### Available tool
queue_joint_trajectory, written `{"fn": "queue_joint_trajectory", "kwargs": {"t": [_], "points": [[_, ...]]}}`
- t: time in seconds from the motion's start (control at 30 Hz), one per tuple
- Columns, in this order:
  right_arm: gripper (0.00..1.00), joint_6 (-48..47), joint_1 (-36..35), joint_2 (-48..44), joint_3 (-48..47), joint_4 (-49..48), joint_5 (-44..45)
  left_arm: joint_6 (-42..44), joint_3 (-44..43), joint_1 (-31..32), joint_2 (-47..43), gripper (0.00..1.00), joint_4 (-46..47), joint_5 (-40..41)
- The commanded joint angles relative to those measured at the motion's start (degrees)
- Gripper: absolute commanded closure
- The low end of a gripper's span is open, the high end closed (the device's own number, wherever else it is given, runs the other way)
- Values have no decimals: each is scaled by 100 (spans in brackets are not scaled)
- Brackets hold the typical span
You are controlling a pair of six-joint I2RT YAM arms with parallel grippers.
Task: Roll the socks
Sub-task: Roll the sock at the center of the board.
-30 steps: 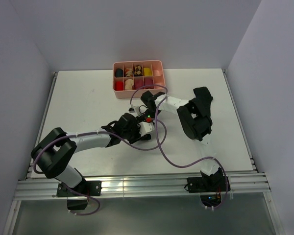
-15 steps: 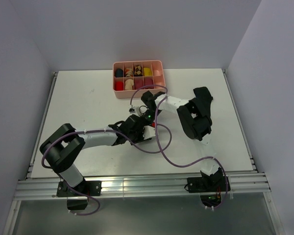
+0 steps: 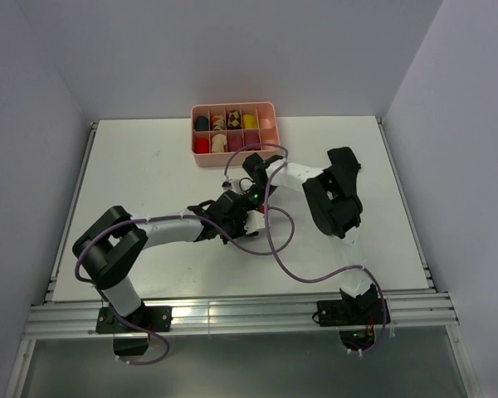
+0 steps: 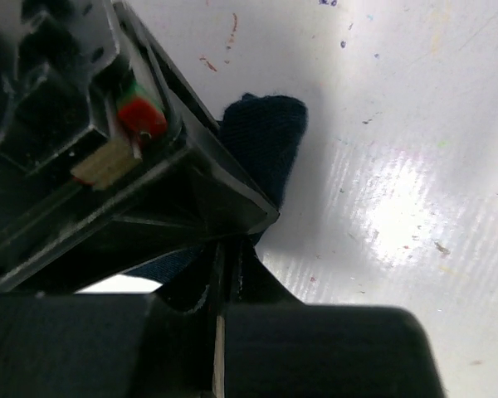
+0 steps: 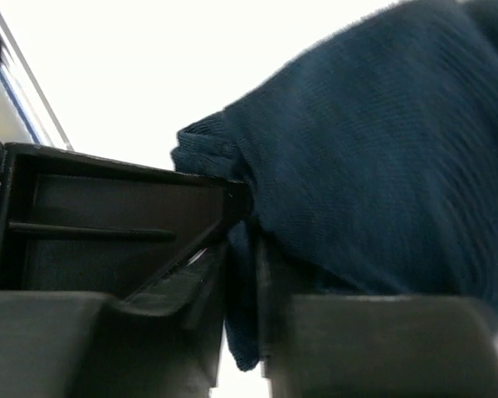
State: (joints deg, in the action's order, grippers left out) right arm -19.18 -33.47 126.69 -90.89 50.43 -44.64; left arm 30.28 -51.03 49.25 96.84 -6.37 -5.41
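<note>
A dark sock point(image 5: 365, 166) fills the right wrist view, and a fold of it hangs pinched between the nearly closed jaws of my right gripper point(image 5: 245, 274). In the left wrist view the same sock point(image 4: 266, 137) lies on the white table, under the right gripper's black housing point(image 4: 83, 191). My left gripper point(image 4: 226, 257) is shut there, with dark fabric showing on both sides of its tips. From above, the left gripper point(image 3: 242, 217) and right gripper point(image 3: 251, 197) meet mid-table and hide the sock. Another dark sock lies at the back right of the table.
A pink divided tray point(image 3: 234, 105) with rolled items in its compartments stands at the back of the table, just beyond the right arm. A purple cable point(image 3: 278, 257) loops over the table in front of the grippers. Grey walls rise on three sides.
My left arm has lowered its gripper slightly under the right gripper, and its jaws have closed. The right arm has barely moved.
</note>
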Motion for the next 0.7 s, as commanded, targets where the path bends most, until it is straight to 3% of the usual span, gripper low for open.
{"fn": "queue_joint_trajectory", "kwargs": {"t": [0.0,0.03,0.2,0.43,0.67], "points": [[69,309,122,-556,351,-778,52,-286,-258,-12,213,99,-619,-635],[62,510,174,-680,440,-937,52,-399,-355,-38,204,99,-759,-732],[50,1372,481,-1743,1369,-2501,350,-830,-504,-451,142,99,-927,-1487],[42,2646,868,-3324,3048,-4478,1835,-1586,-698,-1311,432,99,-1173,-2708],[41,2490,922,-4467,4193,-5324,2547,-2071,-1014,-1858,888,99,-1427,-3711]]}}
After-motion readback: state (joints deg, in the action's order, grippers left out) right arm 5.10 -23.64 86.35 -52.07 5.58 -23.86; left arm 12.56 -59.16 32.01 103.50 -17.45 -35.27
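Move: The dark sock lies bunched between both shut grippers at the centre of the board: from the left hand its middle is about 1 cm to the left and level fore and aft; from the right hand it is about 1 cm back and 1 cm left. Straight ahead of the left hand, some 28 cm out, stands the pink box. The black sock lies about 34 cm to the right of the left hand and 15 cm farther out. Open the right gripper to a little over half, let go of the sock and lift clear by about 9 cm, swinging forward and to the right, away from the left hand, while the wrist turns clockwise. Keep the left gripper shut on its pinch near the board and turn its wrist some 40 degrees so the fingers tip back towards the base; ease back slightly, then about 2 cm left and a little forward. ##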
